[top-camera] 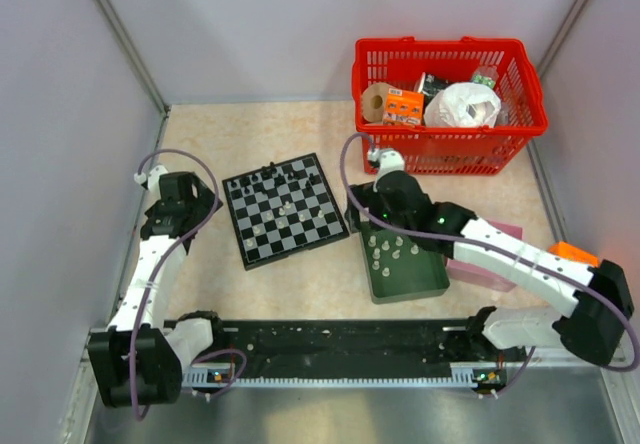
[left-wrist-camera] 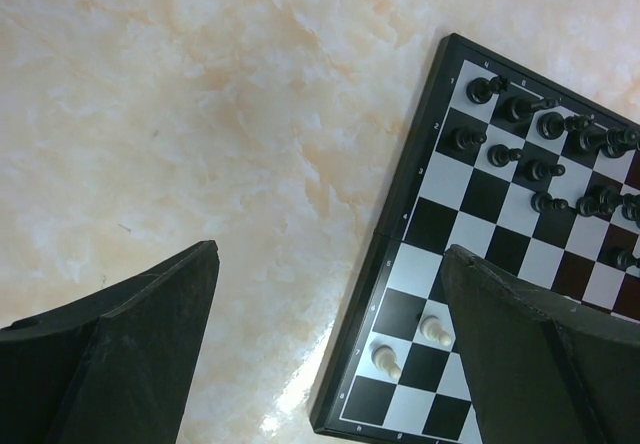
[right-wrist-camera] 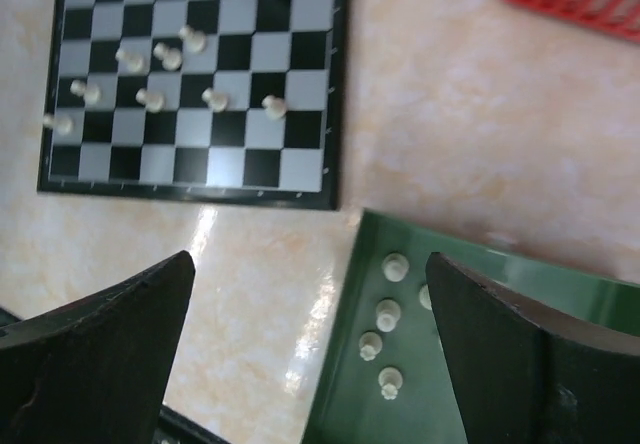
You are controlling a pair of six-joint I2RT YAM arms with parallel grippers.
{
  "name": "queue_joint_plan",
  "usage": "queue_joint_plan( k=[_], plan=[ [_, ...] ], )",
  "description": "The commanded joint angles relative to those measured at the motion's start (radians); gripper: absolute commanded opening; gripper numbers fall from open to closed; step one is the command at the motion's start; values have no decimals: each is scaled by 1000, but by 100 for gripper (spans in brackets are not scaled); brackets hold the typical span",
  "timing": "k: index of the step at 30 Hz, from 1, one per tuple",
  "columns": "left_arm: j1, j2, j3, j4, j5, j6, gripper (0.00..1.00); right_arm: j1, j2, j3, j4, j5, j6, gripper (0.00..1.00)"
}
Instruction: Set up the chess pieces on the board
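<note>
The board (top-camera: 300, 229) lies left of centre, with black chess pieces (top-camera: 272, 174) along its far rows and a whitish one (top-camera: 287, 207) near the middle. My left gripper (top-camera: 205, 204) hovers open just off the board's left edge (left-wrist-camera: 385, 264). Between its fingers I see table and two whitish pieces (left-wrist-camera: 385, 359); black pieces (left-wrist-camera: 540, 124) stand further along. My right gripper (top-camera: 365, 219) is open over the far-left rim of the green tray (right-wrist-camera: 345, 344), which holds several whitish pieces (right-wrist-camera: 388, 314). Several more whitish pieces (right-wrist-camera: 160, 74) stand on the board (right-wrist-camera: 230, 164).
A red basket (top-camera: 450, 149) with packets stands at the back right, behind the right arm. A pink box (top-camera: 480, 269) sits right of the green tray (top-camera: 420, 279). A black rail (top-camera: 330, 349) runs along the near edge. Grey walls close both sides.
</note>
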Motion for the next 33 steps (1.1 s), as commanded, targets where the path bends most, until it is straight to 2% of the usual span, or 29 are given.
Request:
queue_joint_plan(
  k=[1, 5, 8, 11, 14, 18, 21, 22, 25, 26, 30, 33],
  plan=[
    [11, 26, 45, 67, -5, 16, 99, -82, -62, -55, -76, 188, 109, 99],
    [11, 57, 30, 105, -8, 12, 99, -168, -118, -136, -131, 140, 209, 96],
    [11, 75, 24, 116, -28, 13, 99, -234, -166, -180, -142, 82, 240, 79],
    [11, 80, 15, 119, -72, -5, 99, -274, -189, -202, -136, 22, 231, 70],
    [11, 85, 1, 145, -89, -16, 99, -285, -162, -181, -137, -2, 189, 69],
    [11, 89, -1, 146, -87, -28, 99, -288, -83, -107, -143, -59, 134, 84],
    [11, 89, -1, 150, -74, -36, 99, -288, -28, -62, -124, -152, 77, 87],
    [11, 91, 1, 150, -69, -38, 99, -288, -17, -58, -128, -138, 82, 87],
    [11, 89, 7, 143, -64, -36, 99, -288, 15, -44, -134, -122, 93, 83],
    [11, 91, 5, 143, -60, -36, 99, -287, 26, -29, -131, -171, 61, 79],
    [11, 83, 11, 139, -60, -38, 99, -285, 27, 3, -26, -310, 5, 76],
    [11, 75, 11, 139, -51, -42, 99, -271, 87, 91, 32, -340, -3, 69]
  ],
)
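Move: The right hand is open and empty above the gap between board and box. The white pieces in the left part of the green box lie about 6 cm to its right, 4 cm back and some 15 cm below; the box's middle is roughly 11 cm right and 5 cm back. The chessboard's middle lies about 14 cm left and 5 cm ahead. From the left hand those white pieces are some 38 cm right and 8 cm back. Sweeping right off the gap beside the board, the right hand travels about 12 cm while sinking some 6 cm, then comes back left about 6 cm to hang over the left part of the green box. It swings clockwise and partly back, its fingers tip some 15 degrees further down, and their wide gap narrows but stays open. The left hand, wide open, eases slightly forward and left, clear of the board. ##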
